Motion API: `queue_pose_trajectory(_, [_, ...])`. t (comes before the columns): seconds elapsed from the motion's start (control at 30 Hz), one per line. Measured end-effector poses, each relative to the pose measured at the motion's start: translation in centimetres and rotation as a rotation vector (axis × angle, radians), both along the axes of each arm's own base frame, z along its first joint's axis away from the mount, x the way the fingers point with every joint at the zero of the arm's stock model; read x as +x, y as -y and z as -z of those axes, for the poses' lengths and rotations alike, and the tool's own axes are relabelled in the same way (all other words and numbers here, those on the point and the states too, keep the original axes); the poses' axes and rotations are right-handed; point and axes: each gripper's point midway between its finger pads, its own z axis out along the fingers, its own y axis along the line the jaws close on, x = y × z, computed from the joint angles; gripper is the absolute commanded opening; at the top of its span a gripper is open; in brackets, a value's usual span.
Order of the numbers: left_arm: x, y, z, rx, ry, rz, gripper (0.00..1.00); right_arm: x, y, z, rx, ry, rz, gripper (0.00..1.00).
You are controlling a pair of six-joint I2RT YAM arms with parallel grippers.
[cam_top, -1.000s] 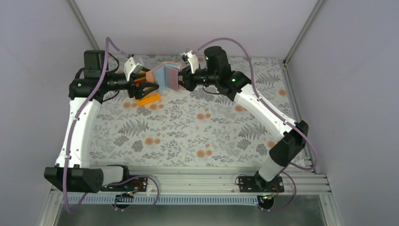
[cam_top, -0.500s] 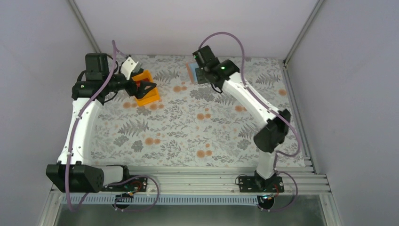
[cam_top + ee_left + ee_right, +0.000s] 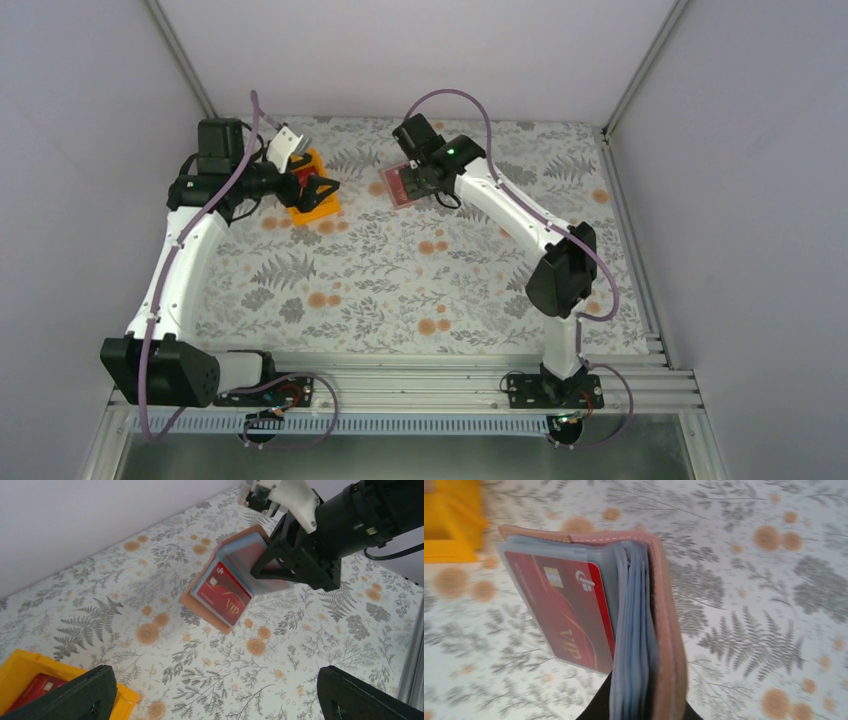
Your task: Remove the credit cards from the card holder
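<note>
My right gripper (image 3: 408, 182) is shut on the tan-brown card holder (image 3: 396, 186) and holds it low over the table at the back middle. In the right wrist view its tan cover (image 3: 670, 630) and light blue sleeves (image 3: 634, 630) stand between my dark fingers (image 3: 599, 706), with a red credit card (image 3: 561, 607) in the open outer sleeve. The left wrist view shows the holder (image 3: 200, 605), that red card (image 3: 225, 592) and the right gripper (image 3: 300, 555). My left gripper (image 3: 220, 700) is open and empty beside the orange tray (image 3: 318, 206). The teal-green card is hidden.
The orange tray (image 3: 15, 672) holds a red card (image 3: 40, 687) and stands at the back left, near the left wall. The patterned table cover (image 3: 420, 270) runs to a metal rail at the near edge. Grey walls close in the back and both sides.
My left gripper has come down a little by the orange tray. My right gripper has swung the holder to the right and down, red card facing up.
</note>
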Motion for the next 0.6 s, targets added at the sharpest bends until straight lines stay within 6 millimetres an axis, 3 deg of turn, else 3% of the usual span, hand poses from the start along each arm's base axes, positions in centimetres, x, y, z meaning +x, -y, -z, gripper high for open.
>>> queue_pose_trajectory(0.13, [-0.1, 0.3, 0.8, -0.012, -0.023, 0.016, 1.00, -1.2, -1.8, -1.1, 0.129, -0.022, -0.095, 0.04])
queue_pose_trajectory(0.4, [-0.5, 1.9, 2.9, -0.096, -0.112, 0.052, 1.00, -3.5, -5.9, -8.1, 0.425, 0.042, -0.320, 0.04])
queue_pose_trajectory(0.6, [-0.5, 3.1, 2.2, -0.134, -0.105, 0.086, 1.00, -4.6, -7.7, -9.0, 0.508, 0.018, -0.421, 0.04])
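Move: The credit card, in the open holder that the right fingers grip, lies from the left hand roughly 8 cm ahead, 16 cm to the right and 12 cm lower. Under the left hand the orange tray sits about 16 cm ahead, 5 cm left and 29 cm down. From the right hand the card is some 4 cm left, 2 cm ahead and 2 cm below; the open left gripper it is carried to waits about 20 cm left, 6 cm back and 10 cm above. Still pinching the card holder by one side, the right hand lifts it about 9 cm and carries it some 8 cm left and slightly back, towards the open left gripper, while its fingers swing round to point more to the left. The left hand, fingers staying wide open, eases about 3 cm right and 2 cm down to meet the holder; whether it touches can't be seen. ##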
